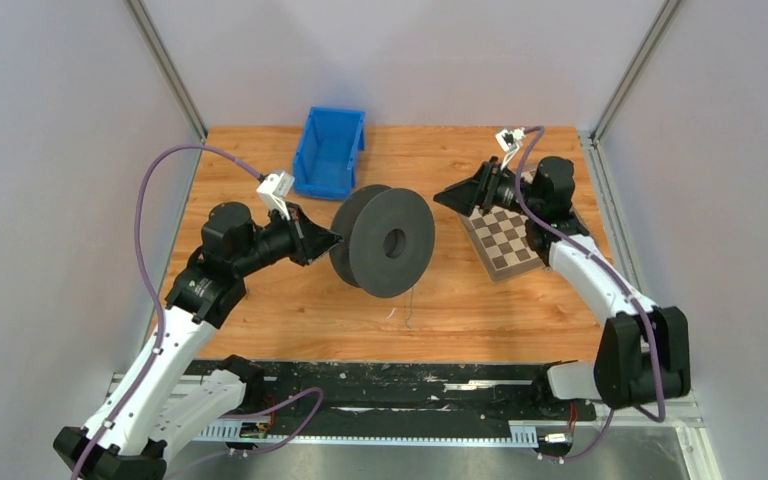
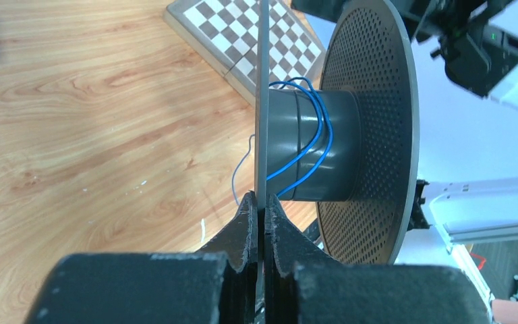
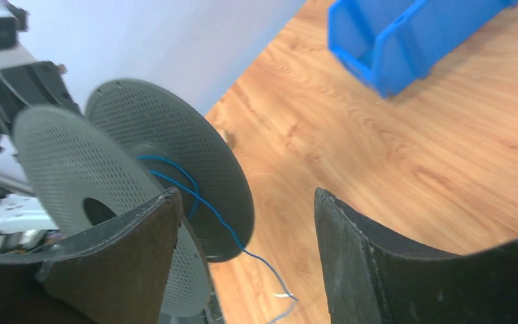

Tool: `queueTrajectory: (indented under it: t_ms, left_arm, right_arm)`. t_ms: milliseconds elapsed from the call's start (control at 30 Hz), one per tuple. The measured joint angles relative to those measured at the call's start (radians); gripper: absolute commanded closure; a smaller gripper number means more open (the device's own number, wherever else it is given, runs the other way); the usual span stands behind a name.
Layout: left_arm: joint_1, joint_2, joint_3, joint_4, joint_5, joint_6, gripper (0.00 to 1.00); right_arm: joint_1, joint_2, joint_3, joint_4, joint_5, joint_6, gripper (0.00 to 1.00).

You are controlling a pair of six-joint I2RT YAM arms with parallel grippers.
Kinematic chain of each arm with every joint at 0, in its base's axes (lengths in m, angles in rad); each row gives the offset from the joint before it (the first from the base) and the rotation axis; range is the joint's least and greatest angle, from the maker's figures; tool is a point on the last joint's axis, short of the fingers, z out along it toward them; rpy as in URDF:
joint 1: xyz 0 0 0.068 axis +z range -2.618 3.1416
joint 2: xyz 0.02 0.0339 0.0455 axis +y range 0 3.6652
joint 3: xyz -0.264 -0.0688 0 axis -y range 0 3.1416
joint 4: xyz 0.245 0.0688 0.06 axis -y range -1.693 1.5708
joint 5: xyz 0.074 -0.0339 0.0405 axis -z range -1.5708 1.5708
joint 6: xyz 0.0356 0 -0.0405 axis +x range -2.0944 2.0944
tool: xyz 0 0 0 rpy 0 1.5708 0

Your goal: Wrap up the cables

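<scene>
The dark grey spool (image 1: pixel 385 240) is in mid-table with its axle roughly level. My left gripper (image 1: pixel 335 240) is shut on the rim of its left flange (image 2: pixel 262 101); the thin edge sits between the jaws (image 2: pixel 261 198). The cable (image 2: pixel 310 135), a thin blue wire, loops a few turns round the hub. Its loose end (image 1: pixel 410 305) hangs down to the wood. My right gripper (image 1: pixel 448 197) is to the right of the spool, open and holding nothing. In the right wrist view the cable (image 3: pixel 209 209) runs across the gap between the spread fingers (image 3: pixel 245 194) without touching them.
A blue bin (image 1: pixel 330 150) stands at the back, behind the spool. A small checkerboard (image 1: pixel 505 245) lies under the right arm. Grey walls close in both sides, and a black rail (image 1: pixel 390 385) runs along the near edge.
</scene>
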Motion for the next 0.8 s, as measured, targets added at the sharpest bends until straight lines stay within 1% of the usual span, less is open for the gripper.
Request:
queueTrajectory:
  t_ms: [133, 233, 333, 400, 467, 600, 733, 800]
  left_arm:
    - [0.013, 0.003, 0.031, 0.000, -0.016, -0.028, 1.00]
    - [0.019, 0.008, 0.055, -0.001, -0.035, -0.046, 1.00]
    - [0.021, 0.017, 0.081, -0.010, -0.060, -0.062, 1.00]
    - [0.021, 0.027, 0.100, -0.020, -0.078, -0.074, 1.00]
    - [0.021, 0.039, 0.122, -0.037, -0.101, -0.088, 1.00]
    - [0.022, 0.063, 0.156, -0.074, -0.151, -0.113, 1.00]
    - [0.025, 0.070, 0.171, -0.101, -0.182, -0.132, 1.00]
    - [0.025, 0.070, 0.172, -0.106, -0.191, -0.139, 1.00]
  right_arm:
    - [0.002, -0.157, -0.114, -0.008, 0.105, -0.101, 0.28]
    - [0.003, -0.269, -0.188, -0.002, 0.150, -0.156, 0.29]
    - [0.015, -0.386, -0.277, 0.039, 0.182, -0.223, 0.30]
    - [0.047, -0.463, -0.352, 0.081, 0.206, -0.286, 0.31]
    - [0.104, -0.533, -0.422, 0.104, 0.221, -0.363, 0.31]
    - [0.291, -0.641, -0.539, 0.116, 0.247, -0.601, 0.31]
    - [0.481, -0.656, -0.598, 0.106, 0.282, -0.855, 0.31]
    - [0.536, -0.621, -0.602, 0.101, 0.299, -0.950, 0.31]
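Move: The blue cable's loose end hangs about 15 cm back from my open right hand, 5 cm to its left and some 13 cm lower. The spool sits about 9 cm back and 11 cm left of that hand, nearly level with it. My left hand already grips the spool's rim, the spool's middle being about 8 cm to its right, 2 cm ahead and 2 cm down. From my left hand the loose end is 4 cm back, 14 cm right and 13 cm below. I swing my right hand back some 17 cm towards the dangling cable end, easing right at first, then left and about 6 cm down, rolling the wrist nearly 60 degrees so the still-open fingers straddle the cable's line fore and aft. Meanwhile my left hand keeps its pinch on the rim, lifting the spool and then carrying it a little forward and left with a slight counter-clockwise turn. ##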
